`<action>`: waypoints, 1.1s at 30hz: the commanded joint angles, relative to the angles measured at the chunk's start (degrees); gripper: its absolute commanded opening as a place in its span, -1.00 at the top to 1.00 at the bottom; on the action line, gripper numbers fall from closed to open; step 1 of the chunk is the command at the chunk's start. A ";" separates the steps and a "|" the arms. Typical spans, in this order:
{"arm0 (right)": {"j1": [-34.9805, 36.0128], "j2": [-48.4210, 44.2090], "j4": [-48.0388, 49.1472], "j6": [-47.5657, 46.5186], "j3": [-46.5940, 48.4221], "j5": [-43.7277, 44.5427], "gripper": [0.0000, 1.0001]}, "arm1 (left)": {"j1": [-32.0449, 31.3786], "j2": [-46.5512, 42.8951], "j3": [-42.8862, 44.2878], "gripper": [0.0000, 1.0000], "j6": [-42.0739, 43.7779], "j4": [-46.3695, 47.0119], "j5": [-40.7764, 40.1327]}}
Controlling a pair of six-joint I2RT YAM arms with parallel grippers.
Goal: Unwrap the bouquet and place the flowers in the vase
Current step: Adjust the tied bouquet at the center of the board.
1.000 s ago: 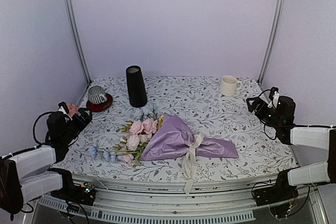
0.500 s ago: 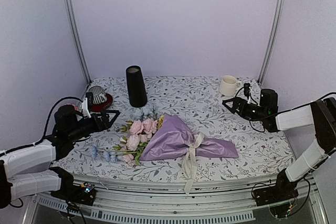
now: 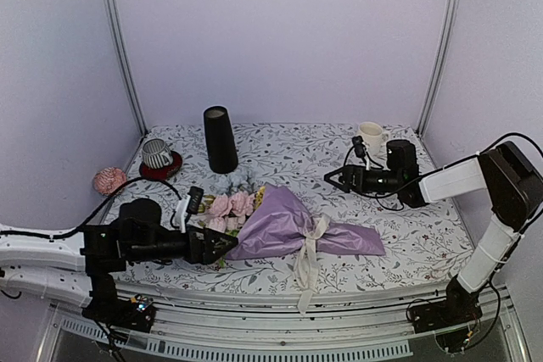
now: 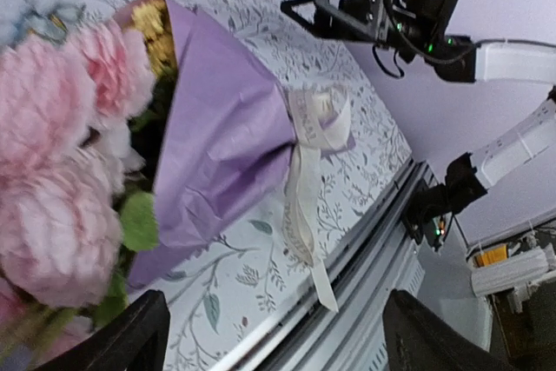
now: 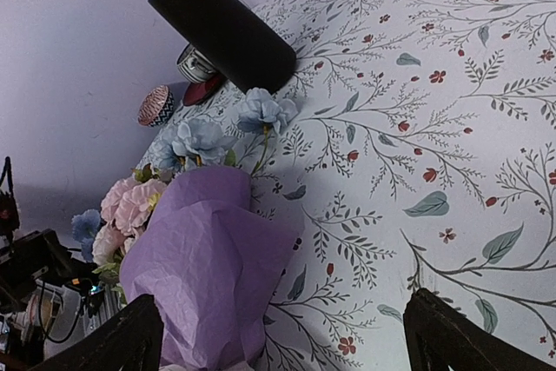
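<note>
The bouquet lies on its side mid-table: a lilac paper cone [image 3: 284, 228] tied with a cream ribbon [image 3: 309, 252] whose tail hangs over the front edge. The flowers [image 3: 226, 208], pink roses and pale blue blooms, stick out of its left end. The black vase [image 3: 220, 139] stands upright behind them. My left gripper [image 3: 219, 244] is open, low at the near-left side of the flower heads; its view shows roses [image 4: 52, 171], paper [image 4: 217, 145] and ribbon [image 4: 306, 141] ahead. My right gripper [image 3: 335, 180] is open behind the cone, holding nothing, facing paper [image 5: 208, 267] and vase [image 5: 224, 28].
A white mug [image 3: 369, 137] stands at the back right, close behind the right arm. A striped grey cup [image 3: 157, 153] on a red saucer sits at the back left. A red-and-white patterned bowl [image 3: 109, 180] lies at the left edge. Walls enclose three sides.
Both arms have swung in from the table's sides toward the bouquet. The left gripper moved across to the flower heads; the right gripper came left past the mug. The bouquet has not moved.
</note>
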 commanded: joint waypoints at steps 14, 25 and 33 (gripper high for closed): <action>2.68 1.05 -12.29 -4.75 4.15 14.18 -0.95 | -20.25 41.77 26.24 1.00 -15.02 -18.64 -19.56; 5.10 5.35 -15.38 -5.47 7.48 15.46 -0.95 | -15.87 45.55 23.40 1.00 -18.24 -19.88 -18.06; 8.74 12.40 -23.57 -7.84 14.78 17.51 -0.93 | -10.76 43.25 17.42 1.00 -18.48 -15.24 -17.15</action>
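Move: The bouquet's wide purple wrap lies about 12 cm ahead of the left hand, 11 cm to its right and 12 cm below. From that hand the pink flowers are some 14 cm straight ahead, the ribbon bow about 10 cm ahead and 22 cm right. The right hand has the wrap roughly 9 cm back, 17 cm left and 10 cm below; from it the bow is 11 cm back and 6 cm left. Left hand sinks about 14 cm beside the wrap's near edge, fingers shutting empty; open right hand lowers 6 cm. ##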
